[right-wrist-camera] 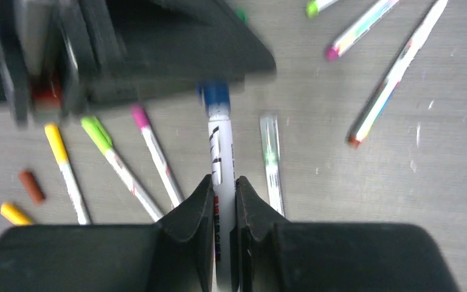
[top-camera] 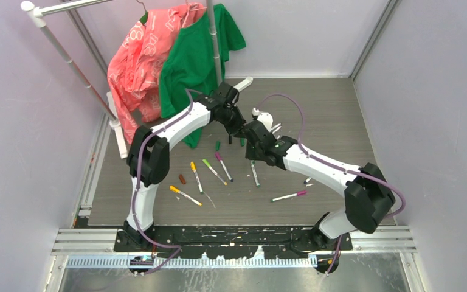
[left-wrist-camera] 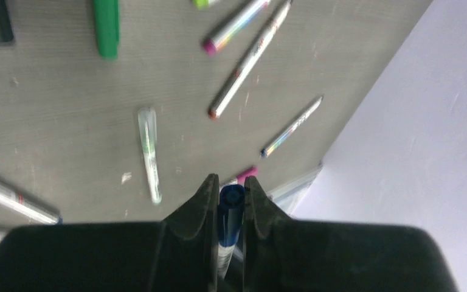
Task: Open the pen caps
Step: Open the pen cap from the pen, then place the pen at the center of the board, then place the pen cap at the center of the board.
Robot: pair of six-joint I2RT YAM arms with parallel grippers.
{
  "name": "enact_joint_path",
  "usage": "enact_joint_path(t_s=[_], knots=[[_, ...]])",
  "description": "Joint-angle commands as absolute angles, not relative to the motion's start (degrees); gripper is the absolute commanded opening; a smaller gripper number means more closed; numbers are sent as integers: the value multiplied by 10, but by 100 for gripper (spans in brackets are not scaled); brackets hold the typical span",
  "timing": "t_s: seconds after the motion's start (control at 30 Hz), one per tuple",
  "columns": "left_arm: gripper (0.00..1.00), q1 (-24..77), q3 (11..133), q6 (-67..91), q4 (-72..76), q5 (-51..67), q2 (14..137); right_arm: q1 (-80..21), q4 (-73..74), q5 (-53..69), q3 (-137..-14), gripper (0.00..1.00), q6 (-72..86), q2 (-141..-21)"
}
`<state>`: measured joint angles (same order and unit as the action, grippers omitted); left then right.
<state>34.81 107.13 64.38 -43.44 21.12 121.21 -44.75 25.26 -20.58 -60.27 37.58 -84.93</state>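
Observation:
Both grippers hold one blue pen above the middle of the table. In the left wrist view my left gripper [left-wrist-camera: 232,182] is shut on its blue pen cap [left-wrist-camera: 231,207]. My right gripper [right-wrist-camera: 222,182] is shut on the white barrel [right-wrist-camera: 221,143], with the blue cap [right-wrist-camera: 216,94] at the far end, between the left fingers. From above, the left gripper [top-camera: 238,125] and right gripper [top-camera: 250,131] meet tip to tip. Capped pens lie below: yellow [top-camera: 196,176], green [top-camera: 214,171], magenta [top-camera: 223,166].
A loose green cap [left-wrist-camera: 106,27] and a brown cap [top-camera: 182,179] lie near the capped pens [left-wrist-camera: 248,58]. Another magenta pen [top-camera: 289,196] lies to the right. A rack with a pink shirt [top-camera: 140,58] and a green shirt [top-camera: 191,61] stands at the back left.

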Motion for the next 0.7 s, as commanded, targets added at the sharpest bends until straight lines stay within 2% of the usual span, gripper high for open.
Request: enact_joint_path(t_s=[0.0,0.17,0.27,0.43,0.53,0.67], knots=[[0,284,978,721,-185,127,1146,-423,340,-121,-544,1,419,-787],[0,242,849,702,12,194,1106,-324,204,107,-459,1,479,-723],[0,227,840,678,22,233,1108,-294,188,141,-449,1,487,-714],[0,226,888,578,-160,204,1112,-280,240,68,-502,1,467,-727],[0,230,950,516,-288,171,1137,-264,283,-24,-535,1,453,-744],[2,255,1024,442,-423,109,1175,-237,317,-78,-575,1,438,-797]])
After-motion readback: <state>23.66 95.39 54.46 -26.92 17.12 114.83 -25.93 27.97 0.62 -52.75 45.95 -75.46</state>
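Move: The left gripper already pinches the blue cap, which lies about 4 cm ahead of the right gripper, 2 cm to its left and 4 cm higher; the right gripper holds the pen's barrel. On the table some 12 cm below the left hand, a green cap lies about 6 cm ahead and 2 cm left, a black cap 7 cm ahead and 7 cm left. The clear pen lies almost beneath the right hand, 1 cm back and 11 cm down. Keep both grips shut and pull the hands quickly apart: swing the left gripper about 10 cm forward and 9 cm left with the blue cap, then let it ease back slightly. Draw the right gripper with the barrel back, right and down, about 5 cm back, rolling and tipping it some 20 degrees, then bring it forward and up again while still drifting right. ##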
